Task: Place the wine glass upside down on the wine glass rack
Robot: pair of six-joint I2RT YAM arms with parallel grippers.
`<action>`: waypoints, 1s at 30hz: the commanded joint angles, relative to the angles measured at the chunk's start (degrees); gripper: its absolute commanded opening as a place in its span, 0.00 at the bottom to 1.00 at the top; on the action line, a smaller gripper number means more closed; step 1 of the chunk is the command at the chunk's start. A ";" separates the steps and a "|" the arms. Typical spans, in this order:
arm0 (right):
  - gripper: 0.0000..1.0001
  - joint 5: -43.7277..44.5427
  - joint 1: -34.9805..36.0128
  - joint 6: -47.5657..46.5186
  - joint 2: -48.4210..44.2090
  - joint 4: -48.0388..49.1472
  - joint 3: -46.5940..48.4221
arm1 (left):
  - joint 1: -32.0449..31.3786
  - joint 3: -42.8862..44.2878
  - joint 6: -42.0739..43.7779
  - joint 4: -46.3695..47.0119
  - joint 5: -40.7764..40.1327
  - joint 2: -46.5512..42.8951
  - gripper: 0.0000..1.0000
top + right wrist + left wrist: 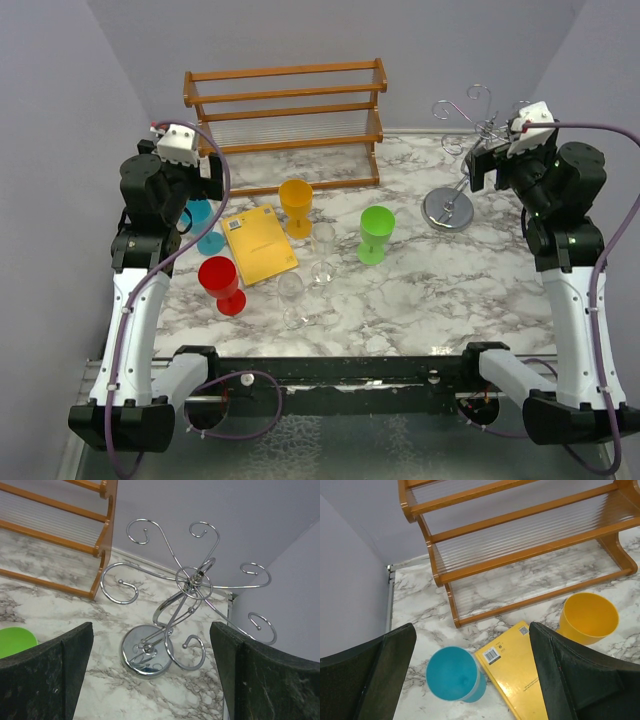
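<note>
Two clear wine glasses (322,250) (292,296) stand upright mid-table, neither touched by a gripper. The silver wine glass rack (449,208) stands at the back right, with nothing hanging from its curled wire arms (192,579). My right gripper (482,166) hovers open just above and beside it, the disc base (147,653) showing between its fingers (150,680). On the left, my left gripper (203,184) is open and holds nothing. It hangs over a blue goblet (453,673), which is seen between its fingers (470,680).
A wooden slatted shelf (285,120) runs along the back. A yellow book (258,243) lies flat among red (222,284), blue (206,226), orange (296,205) and green (376,233) goblets. Walls close in on both sides.
</note>
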 commanded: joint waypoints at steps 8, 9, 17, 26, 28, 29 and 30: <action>1.00 11.79 0.31 5.37 13.45 13.16 5.57 | -0.20 3.68 -1.63 -0.72 7.34 2.94 0.99; 1.00 12.80 0.32 5.60 14.51 13.97 5.88 | -0.18 3.92 -1.66 -0.91 7.73 3.24 0.99; 0.93 19.72 0.32 5.23 20.97 18.98 6.97 | -0.20 5.28 -1.60 -2.16 10.39 5.89 0.99; 0.65 19.19 0.32 4.87 23.50 20.28 6.55 | -0.20 4.27 -0.80 -1.76 11.09 7.05 0.99; 0.58 19.02 0.32 4.89 24.20 20.16 6.92 | -0.20 3.83 -0.59 -1.72 11.18 6.95 0.99; 0.55 19.00 0.32 4.89 24.39 20.34 6.95 | -0.20 3.57 -0.56 -1.64 11.18 6.88 0.99; 0.53 18.91 0.32 4.89 24.55 20.38 7.02 | -0.22 3.38 -0.52 -1.65 11.14 6.86 0.99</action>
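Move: The ring at the top of the metal rack stands some 14 cm ahead of the right hand, about 3 cm to its right and 5 cm below. The green cup is roughly 22 cm to that hand's left, 9 cm ahead and 30 cm down; the wooden shelf's right side panel is about 23 cm left, 24 cm ahead and 20 cm down. From the left hand the rack's ring lies some 64 cm to the right, 12 cm ahead and 3 cm lower. The right hand reaches about 13 cm forward towards the ring at the top of the metal rack, drifting 5 cm right and sinking 4 cm while it turns clockwise nearly 20 degrees, and as it slows its wide-open fingers close to a little over half open, one on either side of the ring; a touch can't be made out. Meanwhile the empty left hand eases right, forward and slightly down towards the orange cup, turning a little clockwise, its fingers staying wide open. ##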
